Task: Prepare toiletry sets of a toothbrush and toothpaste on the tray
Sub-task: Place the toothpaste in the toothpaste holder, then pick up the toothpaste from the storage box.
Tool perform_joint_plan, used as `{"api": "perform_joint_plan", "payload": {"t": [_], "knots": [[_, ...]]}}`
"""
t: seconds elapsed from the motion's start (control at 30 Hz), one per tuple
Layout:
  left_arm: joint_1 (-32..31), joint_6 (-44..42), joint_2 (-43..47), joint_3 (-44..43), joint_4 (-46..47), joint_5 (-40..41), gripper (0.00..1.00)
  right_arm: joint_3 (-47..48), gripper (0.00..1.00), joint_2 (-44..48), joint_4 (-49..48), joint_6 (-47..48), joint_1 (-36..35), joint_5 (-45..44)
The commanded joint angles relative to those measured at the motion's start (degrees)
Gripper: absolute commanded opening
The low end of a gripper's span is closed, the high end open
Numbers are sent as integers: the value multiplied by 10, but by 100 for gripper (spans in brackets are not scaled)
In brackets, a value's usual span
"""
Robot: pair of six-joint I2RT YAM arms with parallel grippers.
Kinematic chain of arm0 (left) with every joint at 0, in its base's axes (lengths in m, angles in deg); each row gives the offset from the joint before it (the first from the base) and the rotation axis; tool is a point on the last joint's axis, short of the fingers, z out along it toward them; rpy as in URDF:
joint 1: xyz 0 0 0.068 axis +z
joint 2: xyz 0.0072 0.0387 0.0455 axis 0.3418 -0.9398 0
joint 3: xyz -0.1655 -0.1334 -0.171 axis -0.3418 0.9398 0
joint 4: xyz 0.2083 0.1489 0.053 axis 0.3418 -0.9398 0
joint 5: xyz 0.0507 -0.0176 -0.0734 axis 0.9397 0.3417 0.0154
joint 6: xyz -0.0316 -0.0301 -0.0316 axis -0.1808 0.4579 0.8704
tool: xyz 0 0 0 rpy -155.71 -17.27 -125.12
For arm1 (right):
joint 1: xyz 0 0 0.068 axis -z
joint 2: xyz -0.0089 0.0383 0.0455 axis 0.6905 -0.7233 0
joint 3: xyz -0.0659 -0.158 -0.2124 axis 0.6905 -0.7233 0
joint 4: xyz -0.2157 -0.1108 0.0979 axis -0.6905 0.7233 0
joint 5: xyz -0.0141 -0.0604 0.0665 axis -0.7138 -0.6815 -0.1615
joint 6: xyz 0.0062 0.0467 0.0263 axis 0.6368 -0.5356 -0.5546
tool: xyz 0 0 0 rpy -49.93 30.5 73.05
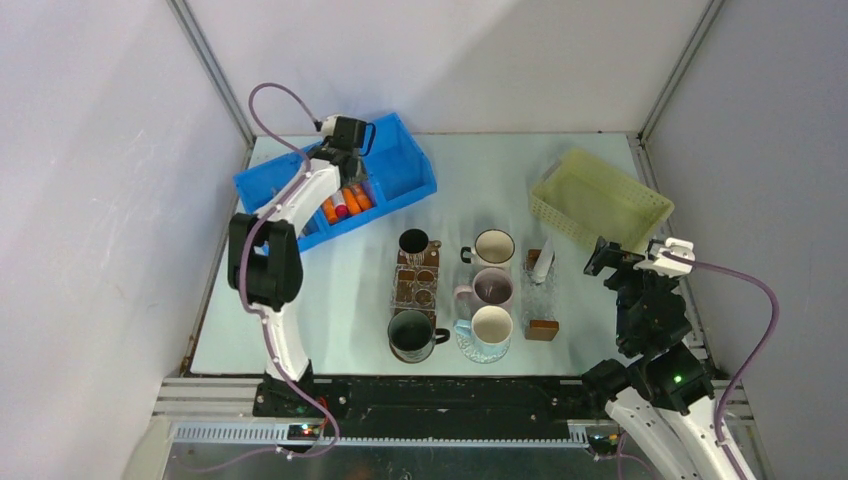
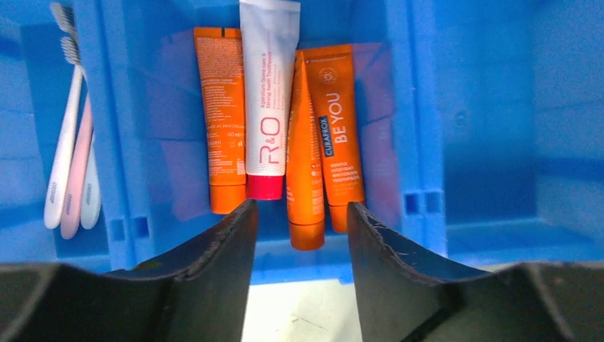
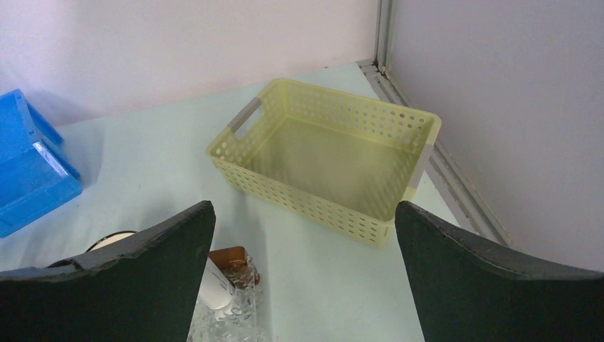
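Observation:
Orange toothpaste tubes (image 2: 340, 135) and a white one (image 2: 267, 92) lie side by side in a blue bin (image 1: 400, 165) at the back left. Pale pink and white toothbrushes (image 2: 68, 142) lie in the compartment to their left. My left gripper (image 2: 299, 214) hovers at the bin's near wall, jaws partly apart with nothing clamped; an orange tube's cap shows just beyond the gap. A clear tray with brown ends (image 1: 541, 300) right of centre holds a leaning white tube (image 1: 541, 265). My right gripper (image 3: 303, 214) stands wide open and empty beside it.
A pale yellow perforated basket (image 3: 335, 153) sits at the back right corner. Several mugs (image 1: 490, 288) and another clear brown-lidded box (image 1: 415, 285) crowd the middle of the table. Metal frame rails run along the table's sides.

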Motion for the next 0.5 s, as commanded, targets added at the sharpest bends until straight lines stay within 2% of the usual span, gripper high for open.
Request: {"api": "perform_joint_plan", "payload": {"t": [0.0, 0.37, 0.47], "knots": [[23, 25, -42, -40, -12, -34, 51, -6, 99, 9, -25, 10, 3, -10], [49, 40, -129, -62, -14, -115, 30, -14, 99, 2, -30, 8, 12, 1], [50, 44, -140, -62, -18, -123, 30, -15, 100, 0, -31, 8, 14, 3]]}}
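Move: The narrow orange tube, second from the right in the tray, has its middle about 5 cm ahead of the left hand, 2 cm to its left and 11 cm below. The white tube with the red cap lies some 3 cm to the left of it, the right-hand orange tube about 3 cm to its right, the left-hand orange tube roughly 6 cm to its left and slightly nearer. From the right hand the narrow tube is around 30 cm ahead, 62 cm left and 23 cm lower. Fingertips come down on either side of the narrow orange tube near its cap, with a firm hold not yet to be seen. The left hand sinks about 9 cm into the tray's middle compartment, drifting only slightly forward, while its fingers tip some 10 degrees further down and close from just over half open to under a third. ##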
